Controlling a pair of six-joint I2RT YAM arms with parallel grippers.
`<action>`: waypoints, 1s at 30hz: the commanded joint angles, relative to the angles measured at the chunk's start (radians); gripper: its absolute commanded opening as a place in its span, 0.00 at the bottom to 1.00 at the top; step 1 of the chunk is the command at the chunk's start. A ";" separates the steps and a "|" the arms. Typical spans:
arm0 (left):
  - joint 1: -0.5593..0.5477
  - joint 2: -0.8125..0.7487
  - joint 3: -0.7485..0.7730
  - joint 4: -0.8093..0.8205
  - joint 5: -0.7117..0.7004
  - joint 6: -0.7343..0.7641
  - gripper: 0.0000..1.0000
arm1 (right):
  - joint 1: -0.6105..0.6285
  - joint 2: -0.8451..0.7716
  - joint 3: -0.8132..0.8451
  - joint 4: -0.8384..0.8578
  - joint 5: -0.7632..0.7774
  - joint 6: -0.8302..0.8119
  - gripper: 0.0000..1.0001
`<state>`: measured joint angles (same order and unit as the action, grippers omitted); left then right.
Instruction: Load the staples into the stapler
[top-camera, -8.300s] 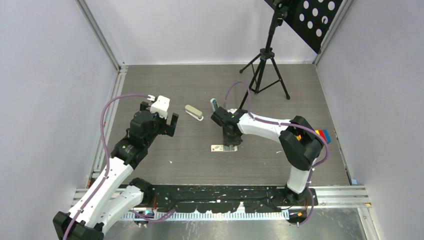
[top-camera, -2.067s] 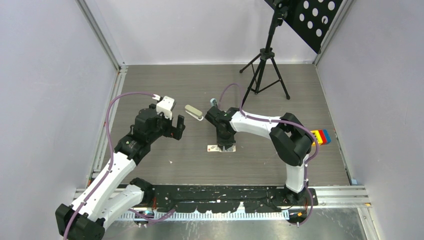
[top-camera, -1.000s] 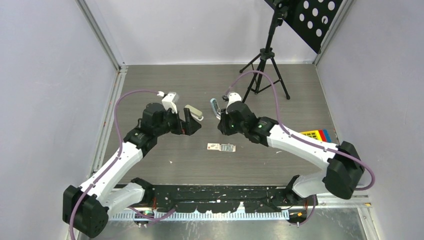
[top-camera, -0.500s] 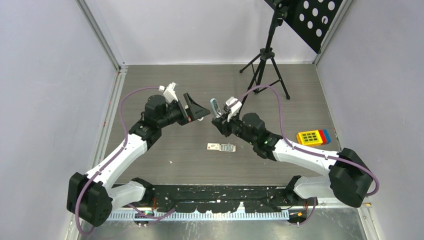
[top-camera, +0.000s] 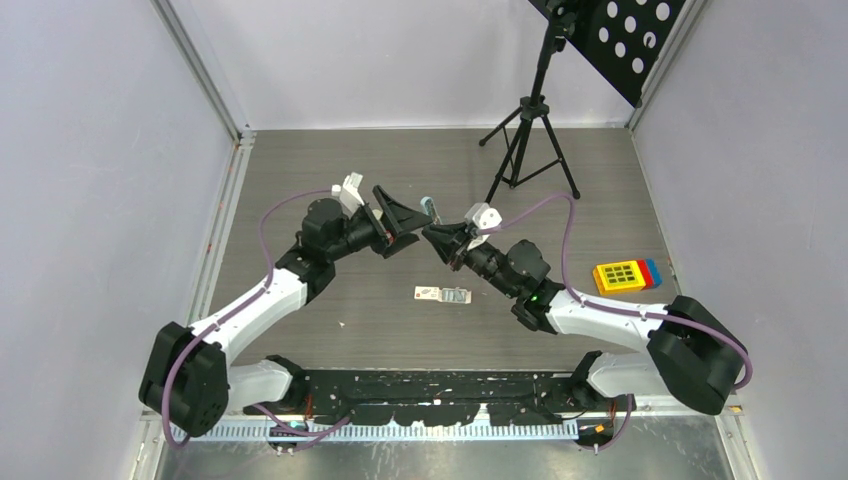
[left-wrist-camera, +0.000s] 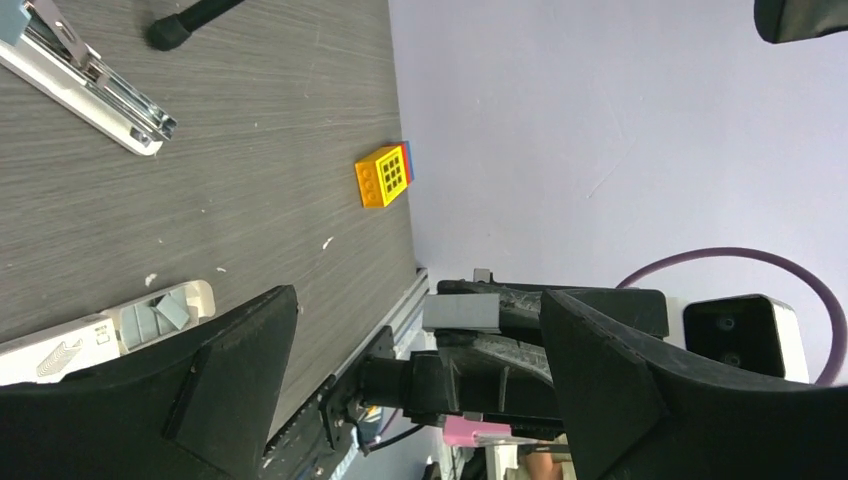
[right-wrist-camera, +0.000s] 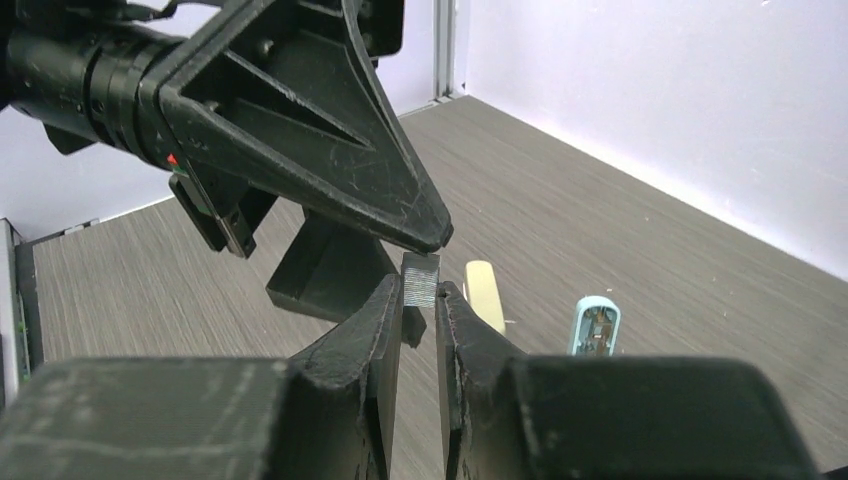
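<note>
My right gripper (right-wrist-camera: 420, 292) is shut on a short silvery-grey strip of staples (right-wrist-camera: 421, 276), held up in the air over the table's middle. The left gripper (left-wrist-camera: 417, 300) faces it, open wide, with the strip (left-wrist-camera: 460, 312) between its two fingers (right-wrist-camera: 330, 170), the upper fingertip right at the strip. In the top view the two grippers meet tip to tip (top-camera: 425, 232). The light-blue stapler (top-camera: 428, 208) lies flipped open behind them, its metal rail showing (left-wrist-camera: 85, 75). The white staples box (top-camera: 443, 295) lies open on the table with grey strips inside (left-wrist-camera: 100, 335).
A cream stapler (right-wrist-camera: 485, 293) lies beside the blue stapler (right-wrist-camera: 597, 327). A yellow toy block (top-camera: 622, 274) sits at the right. A black tripod (top-camera: 525, 140) with a perforated panel stands at the back. Walls close in both sides.
The right gripper has lifted away from the box and swung left with the strip. The left arm reached right and turned, so the two grippers now meet above the table.
</note>
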<state>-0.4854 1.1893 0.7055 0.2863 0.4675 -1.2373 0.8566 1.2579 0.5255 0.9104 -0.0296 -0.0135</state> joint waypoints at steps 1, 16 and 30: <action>-0.009 0.002 -0.025 0.137 -0.005 -0.083 0.92 | 0.007 -0.003 0.021 0.117 -0.002 -0.022 0.22; -0.028 0.046 -0.059 0.305 -0.006 -0.194 0.73 | 0.007 0.017 0.018 0.145 -0.017 0.006 0.22; -0.036 0.040 -0.058 0.307 -0.008 -0.179 0.41 | 0.007 0.023 0.016 0.148 -0.019 0.007 0.22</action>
<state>-0.5156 1.2339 0.6502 0.5343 0.4637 -1.4315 0.8566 1.2770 0.5255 0.9848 -0.0452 -0.0093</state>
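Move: Some 3 cm to the right of the left hand and 2 cm above it, the staples stick out of the right hand's closed fingertips, about 1 cm to that hand's left. On the table roughly 23 cm below the left hand lie the open blue stapler, about 13 cm ahead and 7 cm right, the cream stapler, 13 cm ahead and 5 cm left, and the staple box, 4 cm back and 8 cm right. Rising about 2 cm and easing 1.5 cm to the right, the left hand brings its wide-open fingers around the staples, rolls some 10 degrees with its left side dipping, then closes them to about half their opening, one finger on either side; whether they touch yet can't be seen. The right hand keeps its pinch and lifts the staples about 1 cm. ##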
